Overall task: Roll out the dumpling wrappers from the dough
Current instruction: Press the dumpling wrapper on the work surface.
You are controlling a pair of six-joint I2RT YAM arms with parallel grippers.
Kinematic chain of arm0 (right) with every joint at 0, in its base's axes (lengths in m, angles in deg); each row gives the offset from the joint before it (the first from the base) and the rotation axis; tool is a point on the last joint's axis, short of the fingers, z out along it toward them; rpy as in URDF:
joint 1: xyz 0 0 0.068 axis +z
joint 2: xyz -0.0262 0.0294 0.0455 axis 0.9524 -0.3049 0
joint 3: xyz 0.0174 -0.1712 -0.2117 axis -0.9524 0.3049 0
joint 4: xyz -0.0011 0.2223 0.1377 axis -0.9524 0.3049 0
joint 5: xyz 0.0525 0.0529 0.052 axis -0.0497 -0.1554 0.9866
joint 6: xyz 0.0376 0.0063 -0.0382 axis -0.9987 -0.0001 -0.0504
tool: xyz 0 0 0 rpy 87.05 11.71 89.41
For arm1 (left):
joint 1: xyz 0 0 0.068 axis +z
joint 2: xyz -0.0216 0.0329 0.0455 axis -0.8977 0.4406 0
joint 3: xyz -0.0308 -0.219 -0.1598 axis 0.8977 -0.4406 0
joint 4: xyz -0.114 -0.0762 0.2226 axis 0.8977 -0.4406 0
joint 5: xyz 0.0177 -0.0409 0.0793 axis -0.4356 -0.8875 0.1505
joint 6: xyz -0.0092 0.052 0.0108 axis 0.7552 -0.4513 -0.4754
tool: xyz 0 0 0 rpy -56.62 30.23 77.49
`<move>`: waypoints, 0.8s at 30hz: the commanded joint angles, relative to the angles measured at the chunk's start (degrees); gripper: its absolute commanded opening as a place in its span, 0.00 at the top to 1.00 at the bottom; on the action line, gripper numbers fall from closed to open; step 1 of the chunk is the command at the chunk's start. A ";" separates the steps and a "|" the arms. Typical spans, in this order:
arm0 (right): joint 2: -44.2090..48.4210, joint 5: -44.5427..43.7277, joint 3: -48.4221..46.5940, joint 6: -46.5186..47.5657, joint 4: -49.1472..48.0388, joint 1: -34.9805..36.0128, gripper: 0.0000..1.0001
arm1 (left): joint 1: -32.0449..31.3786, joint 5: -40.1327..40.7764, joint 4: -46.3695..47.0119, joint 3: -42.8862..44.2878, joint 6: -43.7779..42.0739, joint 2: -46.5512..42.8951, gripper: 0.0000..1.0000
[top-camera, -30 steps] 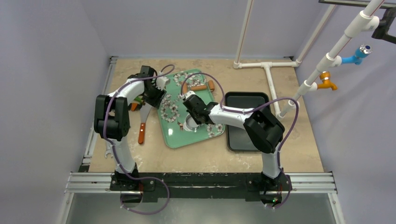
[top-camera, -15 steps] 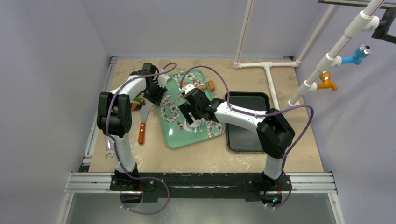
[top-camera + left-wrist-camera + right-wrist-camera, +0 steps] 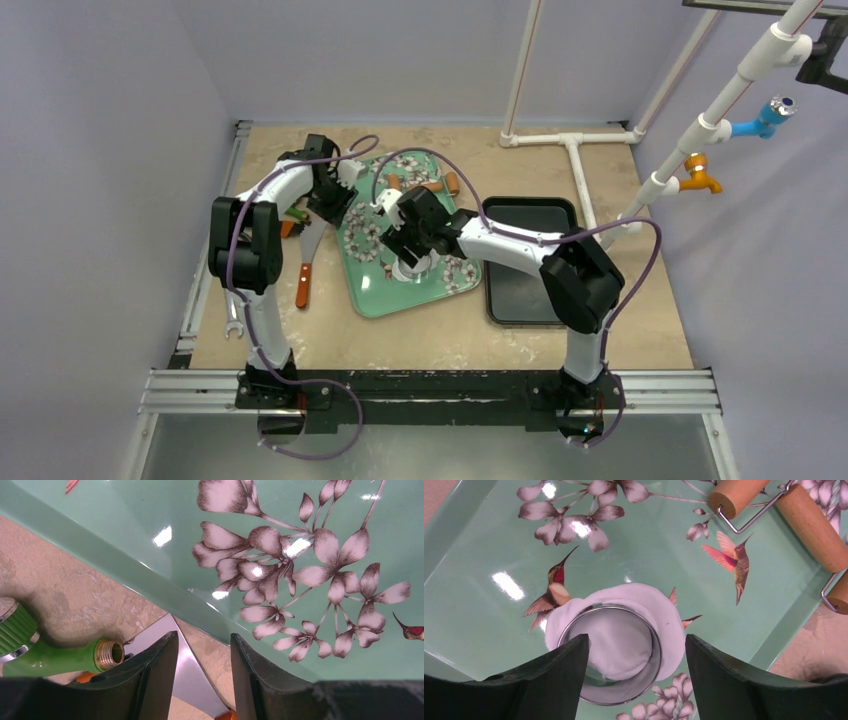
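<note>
The dough (image 3: 644, 605) lies pressed flat and white on the green flowered tray (image 3: 484, 620). A round metal ring cutter (image 3: 656, 652) stands on the dough and encloses most of it. My right gripper (image 3: 636, 645) hangs open just above the ring, a finger on either side, touching nothing. From above, the right gripper (image 3: 408, 250) is over the tray's middle. My left gripper (image 3: 204, 637) stands open at the tray's left rim (image 3: 150, 570), low over a metal blade (image 3: 187, 680), with nothing between its fingers (image 3: 155, 675). Separate dumpling wrappers are out of view.
A wooden rolling pin (image 3: 809, 525) lies at the tray's far corner. A black tray (image 3: 520, 290) sits to the right. Left of the green tray are an orange-handled blade tool (image 3: 303, 285) and a green fitting with a brass thread (image 3: 50, 657). White pipes (image 3: 575, 165) cross the back right.
My right gripper has opened off the ring cutter and shifted slightly to the back left; the ring stays on the dough. The left arm moved a little toward the tray's edge.
</note>
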 commanded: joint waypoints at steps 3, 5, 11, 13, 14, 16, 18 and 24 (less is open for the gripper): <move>-2.47 2.40 -1.95 5.19 -2.25 -1.72 0.35 | 0.23 -1.36 -0.07 0.20 -1.01 -0.72 0.58; -3.94 2.14 -3.12 6.11 -1.65 -1.82 0.36 | 0.23 -1.67 0.08 -0.07 -0.78 -0.81 0.58; -5.15 2.48 -3.84 7.85 -1.17 -1.95 0.48 | 0.23 -2.16 -0.04 -0.10 -0.86 -0.93 0.59; -4.54 2.45 -3.44 7.47 -2.05 -1.99 0.54 | 0.23 -2.29 -0.02 -0.03 -0.86 -0.83 0.60; -4.12 2.71 -3.13 7.26 -2.45 -2.01 0.55 | 0.23 -2.36 -0.14 0.06 -0.86 -0.87 0.60; -3.08 3.38 -2.18 6.89 -3.42 -2.02 0.55 | 0.23 -2.51 -0.13 0.12 -0.86 -0.75 0.60; -2.05 4.25 -1.44 6.67 -3.70 -2.02 0.54 | 0.24 -2.58 -0.31 0.20 -0.86 -0.68 0.60; -1.16 5.66 -0.85 6.81 -3.75 -2.01 0.57 | 0.23 -2.73 -0.46 0.55 -0.82 -0.47 0.60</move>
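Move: The ring cutter stands about 2 cm back and 1 cm to the right of the right hand, its middle some 6 cm below. Under it lies the dough wrapper, about 1 cm back and 1 cm right of this hand. The rolling pin is roughly 13 cm ahead and 5 cm right, the black tray 2 cm back and 27 cm right. From the left hand the cutter lies some 10 cm back, 16 cm right. The right hand dips about 4 cm over the ring cutter, easing forward, then rises 1.5 cm, fingers narrowing. ##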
